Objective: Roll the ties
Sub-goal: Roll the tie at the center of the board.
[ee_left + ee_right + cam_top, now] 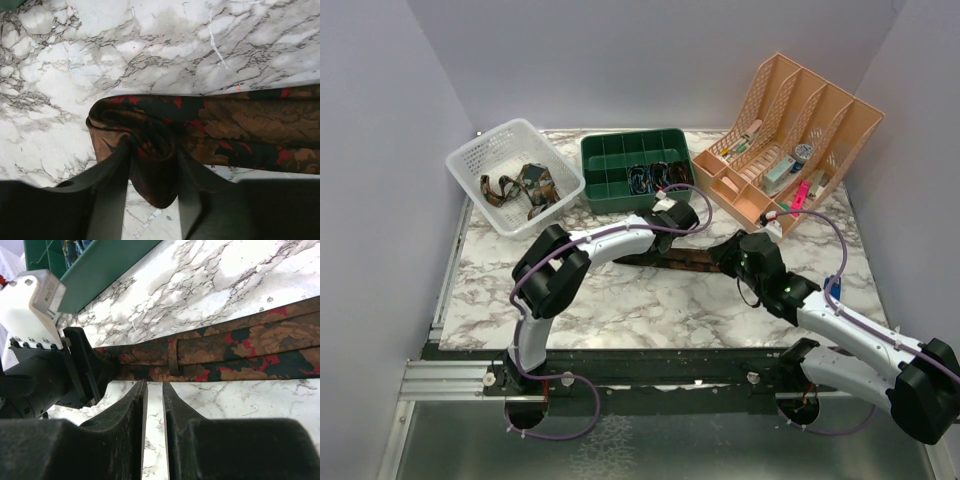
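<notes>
A dark brown tie point(665, 262) with red and tan patches lies flat across the middle of the marble table point(620, 300). Its left end point(135, 120) is curled into a small loose roll. My left gripper point(152, 150) straddles that roll, and the fabric fills the gap and touches both fingers. In the top view the left gripper point(682, 222) sits at the tie's left end. My right gripper point(154, 384) hovers at the near edge of the tie point(225, 355), its fingers a narrow slit apart with only marble between them. Seen from above, the right gripper point(728, 255) is at the tie's right part.
A white basket point(470, 160) at the back left holds loose ties point(520, 188). A green divided tray point(620, 195) behind the grippers holds rolled ties point(655, 177). A peach desk organizer point(820, 120) stands at the back right. The left gripper's body point(85, 370) is close beside my right fingers.
</notes>
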Tool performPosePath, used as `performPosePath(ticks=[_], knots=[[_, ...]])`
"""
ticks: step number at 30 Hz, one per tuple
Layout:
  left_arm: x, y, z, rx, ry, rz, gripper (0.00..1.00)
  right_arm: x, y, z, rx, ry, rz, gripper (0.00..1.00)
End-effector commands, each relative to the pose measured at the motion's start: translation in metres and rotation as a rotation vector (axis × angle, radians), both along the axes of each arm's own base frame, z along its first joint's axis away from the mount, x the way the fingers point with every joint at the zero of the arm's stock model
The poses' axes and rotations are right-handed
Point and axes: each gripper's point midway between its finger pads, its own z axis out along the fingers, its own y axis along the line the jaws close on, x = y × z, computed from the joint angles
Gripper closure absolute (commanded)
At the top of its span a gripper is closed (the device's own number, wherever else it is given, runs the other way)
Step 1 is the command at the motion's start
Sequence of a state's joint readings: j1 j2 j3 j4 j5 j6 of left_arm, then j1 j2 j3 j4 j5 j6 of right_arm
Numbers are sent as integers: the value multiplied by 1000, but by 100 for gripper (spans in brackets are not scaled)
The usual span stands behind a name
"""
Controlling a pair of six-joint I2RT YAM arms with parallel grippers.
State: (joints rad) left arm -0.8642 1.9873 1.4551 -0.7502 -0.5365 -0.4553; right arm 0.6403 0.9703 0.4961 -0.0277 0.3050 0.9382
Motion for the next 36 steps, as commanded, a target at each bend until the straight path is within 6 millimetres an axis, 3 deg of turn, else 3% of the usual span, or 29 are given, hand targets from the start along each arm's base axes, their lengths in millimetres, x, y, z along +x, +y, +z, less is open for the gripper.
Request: performPosePath(ticks=[1,10,17,22,24,26,28,29,32,36], knots=[[0,-19,2,-72,16,-9,54,-1,-10,-7,-61,14,-22,76],[-1,-46,19,-220,29,-38,43,-2,-6,-12,-52,21,-4,75],[7,-56,59,-329,-38,-44,32,-2,1,-15,-42,25,31,72],[13,-49,91,-401,-101,-23,28,1,13,-12,-26,2,88,69],[15,-38,102,-435,-122,0,27,3,24,-6,-38,-60,166,63],[18,-20,108,-468,-136,32,27,6,41,5,-77,-162,301,39],[21,8,105,-505,-138,93,27,5,62,12,-159,-263,497,8],[22,22,103,-534,-134,121,27,3,75,14,-202,-318,612,3],[16,58,97,-625,-125,182,23,1,101,4,-382,-465,933,2],[4,83,84,-712,-122,202,7,6,132,-17,-505,-594,1240,2]])
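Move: The tie's rolled-over left end is already between the left hand's loosening fingertips, its middle about 1 cm to their left and 1 cm below. The green tray is some 15 cm ahead of that hand and 2 cm left; the white basket is 15 cm ahead and 25 cm left. From the right hand, the rolled end lies about 14 cm left, 1 cm ahead and 8 cm below. Sliding right about 4 cm low over the tie, the left hand opens and comes free of the fold, then rises some 10 cm and swings back left past the roll, fingertips tilting rightward about 30 degrees. The right hand, at first nearly still, then swings about 9 cm left towards the rolled end, sinking slightly, turning counter-clockwise and opening wide. ##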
